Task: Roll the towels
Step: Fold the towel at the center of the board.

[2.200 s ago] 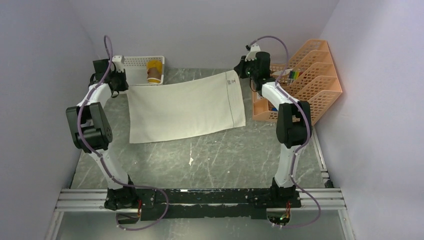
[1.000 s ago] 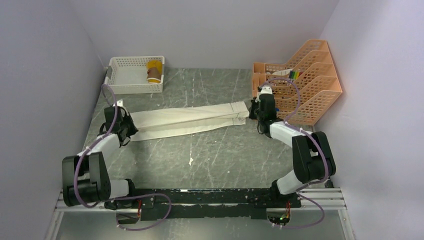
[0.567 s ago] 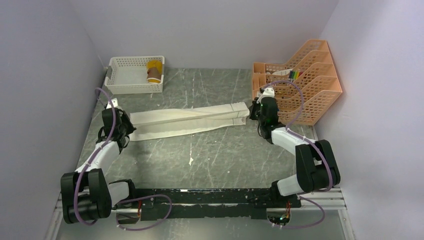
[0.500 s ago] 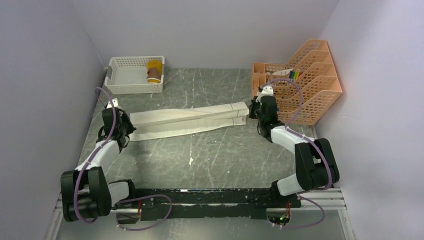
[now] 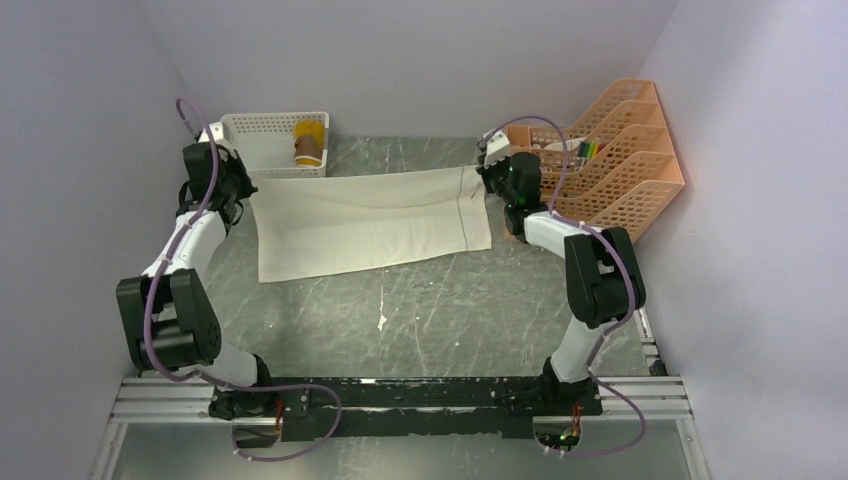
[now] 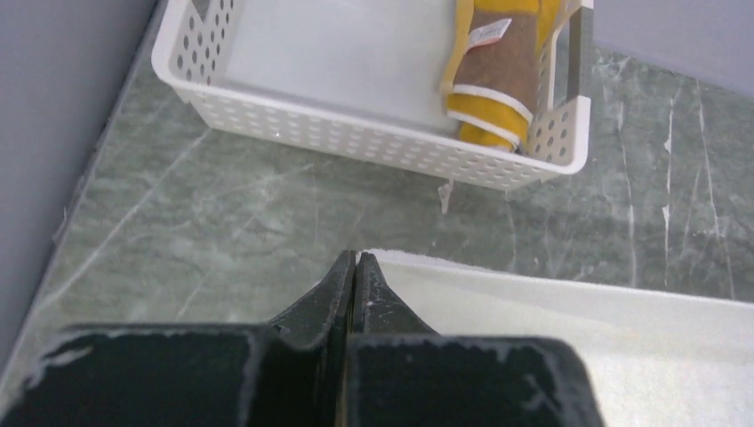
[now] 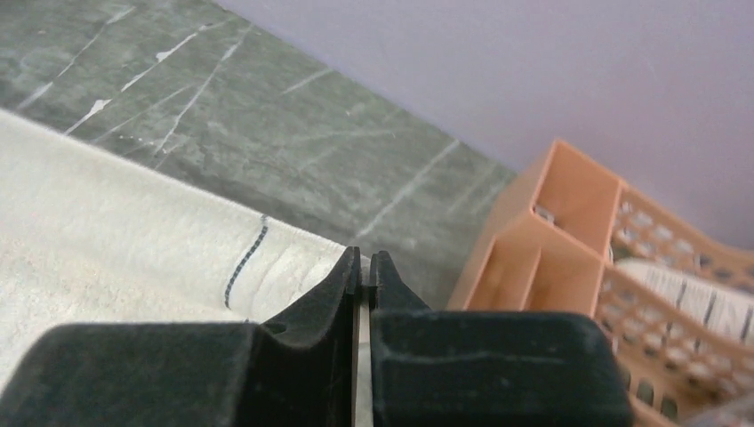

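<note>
The cream towel (image 5: 370,222) lies spread wide across the middle of the table, with a thin dark stripe near its right end. My left gripper (image 5: 236,190) is shut on the towel's far left corner (image 6: 391,263), its jaws pressed together in the left wrist view (image 6: 354,258). My right gripper (image 5: 488,172) is shut on the far right corner, and the cloth (image 7: 107,213) runs off to its left in the right wrist view (image 7: 364,262). The mustard-yellow and brown towel (image 5: 309,143) sits rolled in the white basket (image 5: 270,117), seen close (image 6: 498,71).
The white lattice basket (image 6: 356,151) stands just beyond the left gripper, at the back left. An orange mesh file organiser (image 5: 610,150) stands at the back right, close to the right gripper (image 7: 569,231). Purple walls close in the table on three sides.
A second ago the cream towel was a narrow folded strip with both grippers nearer the bases. Both grippers have since moved toward the back wall with its corners, opening it into a wide sheet.
</note>
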Controlling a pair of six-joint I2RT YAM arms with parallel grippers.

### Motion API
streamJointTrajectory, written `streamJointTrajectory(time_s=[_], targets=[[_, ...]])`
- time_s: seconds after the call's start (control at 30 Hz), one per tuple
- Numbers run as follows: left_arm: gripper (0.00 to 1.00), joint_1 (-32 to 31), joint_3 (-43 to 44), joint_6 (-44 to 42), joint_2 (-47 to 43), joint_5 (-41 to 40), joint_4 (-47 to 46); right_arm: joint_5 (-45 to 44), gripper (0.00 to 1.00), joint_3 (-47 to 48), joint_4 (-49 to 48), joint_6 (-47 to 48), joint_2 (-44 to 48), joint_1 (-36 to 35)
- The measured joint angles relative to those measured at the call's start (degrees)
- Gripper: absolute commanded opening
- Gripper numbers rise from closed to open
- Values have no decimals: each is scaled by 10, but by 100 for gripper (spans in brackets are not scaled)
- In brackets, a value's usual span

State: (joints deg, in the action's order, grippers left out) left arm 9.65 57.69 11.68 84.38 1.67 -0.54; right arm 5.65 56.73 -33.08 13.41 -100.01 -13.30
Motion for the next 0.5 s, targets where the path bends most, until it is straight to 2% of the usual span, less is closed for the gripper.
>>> streamJointTrajectory(time_s=[0.3,0.5], targets=[[7,17,55,-40,77,28,7,152,0,72,-45,131,-86,1],[7,26,56,-49,91,45,7,209,0,57,-93,169,-88,1]])
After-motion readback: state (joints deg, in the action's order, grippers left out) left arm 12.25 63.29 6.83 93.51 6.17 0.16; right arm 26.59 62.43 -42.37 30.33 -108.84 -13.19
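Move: The left hand holds the towel's far-left corner, with the towel's middle about 6 cm back, 28 cm to its right and 12 cm below. The near-left corner lies roughly 17 cm back, 1 cm right and 16 cm below; the white basket is 14 cm ahead, 5 cm right and 13 cm below. From the right hand, on the far-right corner, that middle is 11 cm back and 27 cm left, 12 cm below; the orange rack stands 4 cm ahead, 25 cm right, 8 cm below. Leftward by about 5.5 cm, away from the orange rack, the right hand carries its pinched corner, edging forward at first, while its wrist swings some 25 degrees counter-clockwise and its fingertips tip up. The left hand eases forward towards the basket and then sinks about 3 cm, drifting slightly left. Both grippers stay shut on the cloth. ##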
